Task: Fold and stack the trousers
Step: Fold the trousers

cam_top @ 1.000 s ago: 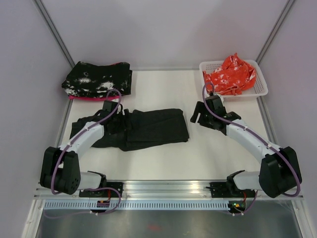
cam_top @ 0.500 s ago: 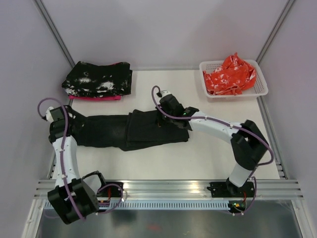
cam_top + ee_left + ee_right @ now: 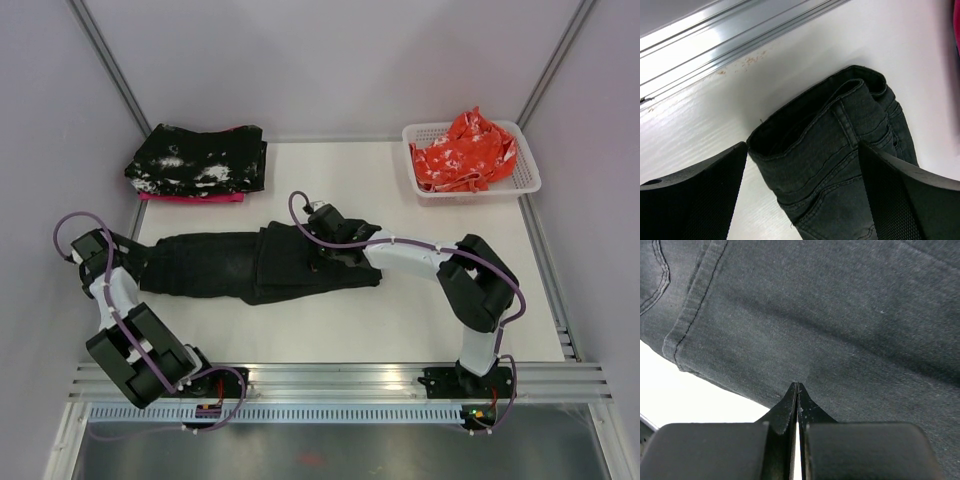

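The black trousers (image 3: 230, 262) lie stretched left to right across the middle of the table, with a folded, thicker part on the right. My left gripper (image 3: 128, 250) hovers at their left end. In the left wrist view it (image 3: 802, 147) stands open, one finger on each side of the waistband end of the trousers (image 3: 840, 150), touching nothing. My right gripper (image 3: 320, 250) is over the folded part. The right wrist view shows it (image 3: 798, 386) shut, its joined tips against the trousers (image 3: 840, 315), with no cloth visibly pinched between them.
A folded stack of black white-speckled cloth (image 3: 197, 165) over pink cloth sits at the back left. A white basket (image 3: 530, 180) at the back right holds orange-red cloth (image 3: 465, 148). A metal rail (image 3: 715, 40) runs along the table's left edge beside the waistband.
My left arm swung from over the trousers out to their left end and opened wider. The right arm came from near the basket to the trousers' middle and shut. The left part still lies as it did.
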### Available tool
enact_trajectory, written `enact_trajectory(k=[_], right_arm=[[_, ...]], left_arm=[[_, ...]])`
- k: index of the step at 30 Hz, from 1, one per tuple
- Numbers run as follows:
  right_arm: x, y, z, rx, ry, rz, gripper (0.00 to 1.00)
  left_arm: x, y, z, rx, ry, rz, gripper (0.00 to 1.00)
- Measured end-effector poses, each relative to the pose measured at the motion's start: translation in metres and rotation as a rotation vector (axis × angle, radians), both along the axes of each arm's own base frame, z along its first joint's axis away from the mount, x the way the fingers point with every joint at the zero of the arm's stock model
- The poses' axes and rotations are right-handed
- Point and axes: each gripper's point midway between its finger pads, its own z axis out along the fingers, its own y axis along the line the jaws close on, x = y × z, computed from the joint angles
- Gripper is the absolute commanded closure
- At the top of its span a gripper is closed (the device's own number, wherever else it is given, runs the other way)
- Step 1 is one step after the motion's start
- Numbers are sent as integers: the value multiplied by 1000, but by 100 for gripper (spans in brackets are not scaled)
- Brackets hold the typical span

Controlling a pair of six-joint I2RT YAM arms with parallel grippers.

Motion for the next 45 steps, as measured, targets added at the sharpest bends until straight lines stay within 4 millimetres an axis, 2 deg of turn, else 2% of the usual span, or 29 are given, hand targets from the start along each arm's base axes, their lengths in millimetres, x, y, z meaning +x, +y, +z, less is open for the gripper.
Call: enact_trajectory(k=[3,5,7,9,12,15,18,19,21,22,24,25,26,31,33,36,39,42,45], right_arm=[[3,-3,0,-12,-12,-16,100],[6,-7,-2,-31,-21,-32,100],[11,-16,-4,-69,-36,-69,100],[16,-27,-8,-109,-45,-114,100],[29,-51,-8,-132,-35,-198,100],[45,-89,-1,-100,-12,-304,100],[58,-125,16,-67,-23,-399,100],[62,-132,24,-55,-36,-417,100],[64,-134,42,-25,-69,-423,100],[63,-132,49,-12,-82,-417,100],[60,-129,56,1,-96,-407,100],[59,-128,58,3,-97,-402,100],[58,-127,57,2,-96,-398,100],[54,-126,53,-1,-81,-389,100],[50,-126,47,-1,-66,-378,100],[44,-122,35,5,-36,-353,100],[43,-113,20,6,-12,-330,100],[40,-99,2,1,11,-300,100],[35,-85,-19,-6,39,-273,100]], left_arm=[[7,1,-3,7,-21,-29,10],[14,2,-7,-1,-37,-45,17],[19,1,-16,-22,-38,-61,23],[22,-1,-27,-46,-32,-75,24],[24,-4,-40,-76,-14,-87,25],[26,-4,-45,-80,-8,-92,25],[27,-4,-51,-86,2,-97,34],[27,-4,-54,-89,6,-100,46],[28,-6,-60,-97,18,-112,57],[29,-7,-64,-97,27,-122,66],[32,-9,-66,-89,32,-140,76],[35,-11,-67,-83,34,-154,91],[38,-14,-67,-79,33,-169,98],[49,-31,-62,-58,43,-249,98],[51,-40,-53,-49,47,-286,98],[56,-50,-25,-1,27,-348,98],[75,-69,29,81,-55,-449,98],[91,-111,84,161,-169,-580,98],[93,-171,125,199,-276,-723,98]])
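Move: The trousers' waist end lies just off the left hand's open fingers: about 4 cm ahead, 3 cm to the right and 7 cm below. The black-and-white stack is some 24 cm ahead of that hand, 15 cm right and 5 cm lower. The shut right fingers are at the folded legs, whose middle is about 2 cm ahead, 1 cm right and 1 cm below; the red-filled basket is roughly 23 cm ahead and 35 cm right. The trousers' waistband is pinched by the left hand, which sinks about 7 cm and eases forward as its fingers close, then hauls the waist end up, to the right and a little forward, turning clockwise some 40 degrees. The shut right fingers sweep about 13 cm right and somewhat forward over the folded legs, lift, then come back down on a leftward slant towards them. ##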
